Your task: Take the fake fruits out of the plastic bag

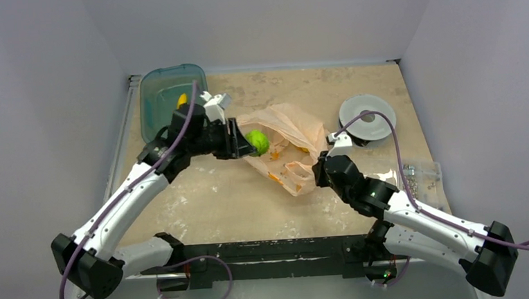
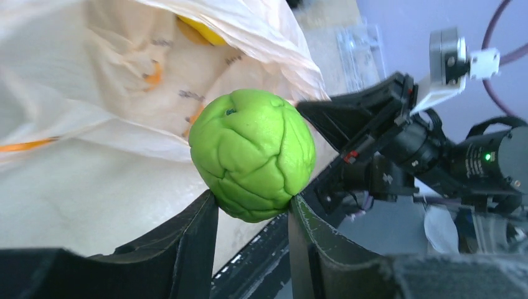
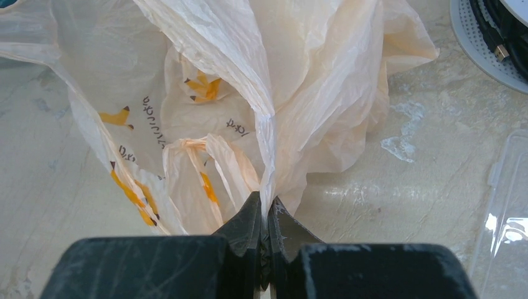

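A lumpy green cabbage (image 2: 252,162) is pinched at its lower sides by my left gripper (image 2: 252,208), just outside the mouth of the plastic bag (image 1: 286,145). From above, the green cabbage (image 1: 257,142) hangs at the bag's left edge with my left gripper (image 1: 246,145) on it. A yellow fruit (image 2: 199,31) shows through the bag's film behind it. My right gripper (image 3: 268,208) is shut on a gathered fold of the bag (image 3: 249,93) at its near right corner; in the top view that gripper (image 1: 318,172) is at the bag's lower right.
A teal bin (image 1: 168,93) stands at the back left with a yellow fruit (image 1: 182,99) in it. A grey cable reel (image 1: 367,117) sits at the back right. A clear packet of metal parts (image 1: 419,175) lies by the right edge.
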{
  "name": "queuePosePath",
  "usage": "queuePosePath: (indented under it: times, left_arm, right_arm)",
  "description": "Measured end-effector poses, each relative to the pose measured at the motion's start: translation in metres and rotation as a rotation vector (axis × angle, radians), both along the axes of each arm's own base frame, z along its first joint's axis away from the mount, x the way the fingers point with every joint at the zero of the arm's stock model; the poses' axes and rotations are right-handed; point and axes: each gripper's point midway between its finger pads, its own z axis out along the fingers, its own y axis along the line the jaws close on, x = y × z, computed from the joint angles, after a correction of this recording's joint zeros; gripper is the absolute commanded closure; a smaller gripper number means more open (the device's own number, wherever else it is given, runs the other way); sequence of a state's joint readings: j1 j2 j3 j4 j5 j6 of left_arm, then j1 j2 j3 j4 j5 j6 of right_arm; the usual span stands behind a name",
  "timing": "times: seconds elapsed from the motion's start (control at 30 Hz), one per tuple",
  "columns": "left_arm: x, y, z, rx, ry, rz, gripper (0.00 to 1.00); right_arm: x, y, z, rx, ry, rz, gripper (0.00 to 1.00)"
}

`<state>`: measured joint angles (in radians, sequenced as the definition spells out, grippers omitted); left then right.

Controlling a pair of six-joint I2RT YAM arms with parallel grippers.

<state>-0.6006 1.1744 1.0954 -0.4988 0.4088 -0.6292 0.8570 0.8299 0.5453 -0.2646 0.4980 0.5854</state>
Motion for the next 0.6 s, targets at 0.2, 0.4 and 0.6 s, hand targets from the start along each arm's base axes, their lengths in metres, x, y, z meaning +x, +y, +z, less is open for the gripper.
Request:
queuePosePath:
  times: [0.2,0.4,0.6]
  left_arm:
    - [0.043,0.076,0.033,0.038,-0.096,0.263,1.00]
    - [0.091,0.141,0.006,0.123,-0.027,0.533,1.00]
    - [0.123,0.177,-0.041,0.266,0.076,0.652,1.00]
  right_arm:
    - [0.000,0.004,0.002,0.004,-0.008,0.025,1.00]
    - [0.000,0.008,0.000,0.002,-0.004,0.041,1.00]
    - [0.000,0.010,-0.006,-0.010,0.015,0.050,1.00]
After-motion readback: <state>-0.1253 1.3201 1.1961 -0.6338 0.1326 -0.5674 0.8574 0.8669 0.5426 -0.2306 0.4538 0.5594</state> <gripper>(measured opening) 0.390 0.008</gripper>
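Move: The open teal container is the left hand's goal: its middle lies about 30 cm ahead, 27 cm to the left and some 20 cm below. In it, the banana is roughly 27 cm ahead and 22 cm left of the hand, and the avocado about 20 cm ahead and 22 cm left. The bag's mouth is some 10 cm ahead and 10 cm to the right, about 19 cm below. From the right hand, the container is about 31 cm ahead and 43 cm left. Still pinching the green fruit between its fingertips, the left hand swings it away from the bag towards the container, some 18 cm left and 12 cm forward, rising about 3 cm before sinking 7 or so, while the wrist turns counter-clockwise by 35 to 40 degrees. The right hand keeps its pinch on the bag's rim almost in place. ##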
